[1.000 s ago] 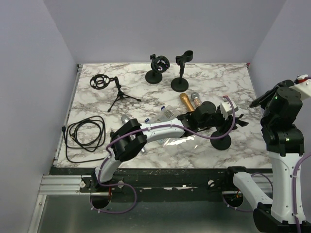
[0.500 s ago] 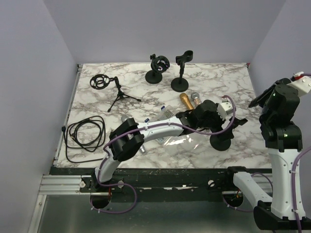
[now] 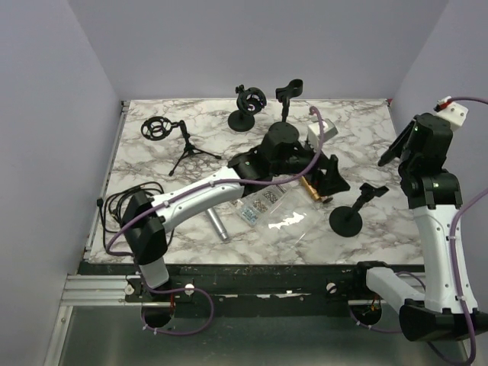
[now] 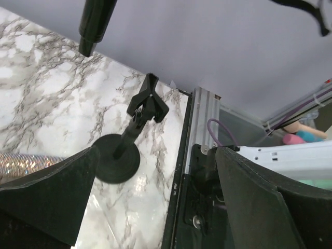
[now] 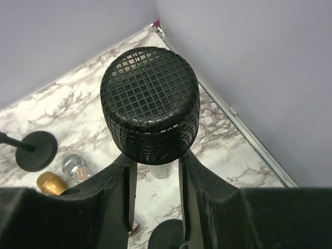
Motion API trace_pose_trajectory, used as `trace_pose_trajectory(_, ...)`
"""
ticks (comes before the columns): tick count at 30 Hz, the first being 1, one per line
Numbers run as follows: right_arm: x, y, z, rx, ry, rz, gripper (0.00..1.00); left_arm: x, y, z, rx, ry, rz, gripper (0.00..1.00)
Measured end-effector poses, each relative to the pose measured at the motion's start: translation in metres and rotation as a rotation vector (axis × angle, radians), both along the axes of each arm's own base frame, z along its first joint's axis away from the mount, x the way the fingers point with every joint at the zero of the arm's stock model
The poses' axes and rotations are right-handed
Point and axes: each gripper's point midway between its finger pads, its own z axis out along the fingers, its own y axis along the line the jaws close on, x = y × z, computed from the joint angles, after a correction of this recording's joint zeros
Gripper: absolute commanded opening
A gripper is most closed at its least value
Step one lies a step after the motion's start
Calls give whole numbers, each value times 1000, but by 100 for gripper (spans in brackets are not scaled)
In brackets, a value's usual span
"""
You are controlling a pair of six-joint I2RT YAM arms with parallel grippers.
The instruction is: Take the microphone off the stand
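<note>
My right gripper (image 3: pixel 395 152) is shut on a black microphone (image 3: pixel 398 145) with a mesh head, held in the air above the table's right side. In the right wrist view the mesh head (image 5: pixel 150 101) sits just beyond the fingers (image 5: pixel 116 179) of my right gripper (image 5: pixel 154 162). The black stand (image 3: pixel 347 220) stands at the front right; its clip (image 3: pixel 374 191) holds nothing. My left gripper (image 3: pixel 328 174) is open and empty at mid table, left of the stand. In the left wrist view the stand (image 4: pixel 124 150) shows between the wide-apart fingers (image 4: pixel 49 199).
A gold microphone (image 3: pixel 313 187) and a plastic bag (image 3: pixel 263 202) lie by the left gripper. A silver microphone (image 3: pixel 218 226) lies nearer the front. Two desk stands (image 3: pixel 282 114) are at the back, a tripod mount (image 3: pixel 171 137) and a cable coil (image 3: pixel 130 207) on the left.
My left arm has swung from beside the front-right stand toward the far middle of the table. My right arm has turned and moved further back with the black microphone.
</note>
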Motion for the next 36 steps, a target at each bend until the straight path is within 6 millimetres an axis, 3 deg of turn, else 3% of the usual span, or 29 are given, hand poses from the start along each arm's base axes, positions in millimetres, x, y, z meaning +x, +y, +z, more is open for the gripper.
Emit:
trace_pose_trajectory(3, 15, 3, -14, -2, 51, 25, 1, 8, 32, 11, -21, 65, 24, 97)
trace_pose_trajectory(8, 36, 10, -37, 4, 127, 76, 1, 18, 78, 9, 13, 136, 88, 97)
trace_pose_trajectory(12, 54, 18, -60, 12, 198, 126, 1, 12, 112, 29, 29, 128, 120, 98)
trace_pose_trajectory(18, 88, 27, -95, 28, 336, 193, 1, 7, 171, 71, 32, -32, 199, 99)
trace_pose_trajectory(22, 99, 36, -112, 25, 410, 222, 1, 10, 202, 78, 58, -154, 299, 98)
trace_pose_trajectory(28, 110, 60, -140, 18, 510, 280, 1, 9, 227, 62, 99, -225, 368, 98)
trace_pose_trajectory(36, 115, 82, -185, -7, 684, 333, 1, 17, 238, 56, 117, -257, 435, 98)
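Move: The black microphone is already clear of its stand in the right hand; its way leads to the bare marble about 14 cm ahead, 10 cm left and 34 cm below. Equally low, the glitter microphone lies some 16 cm ahead, 20 cm left, the gold one 3 cm farther left; the emptied stand is 4 cm back, 11 cm left. From the open left hand, that bare spot is 24 cm ahead, 7 cm right; the parts box is 14 cm ahead, 21 cm left. The black microphone, still pinched in the right fingers, is carried down some 18 cm, forward about 11 and left 8, towards the bare marble right of the glitter microphone, the hand tipping downward some 40 degrees and turning counter-clockwise. The left hand, fingers wide open, draws away from the stand to the left and a little up, turning counter-clockwise, towards the parts box. ##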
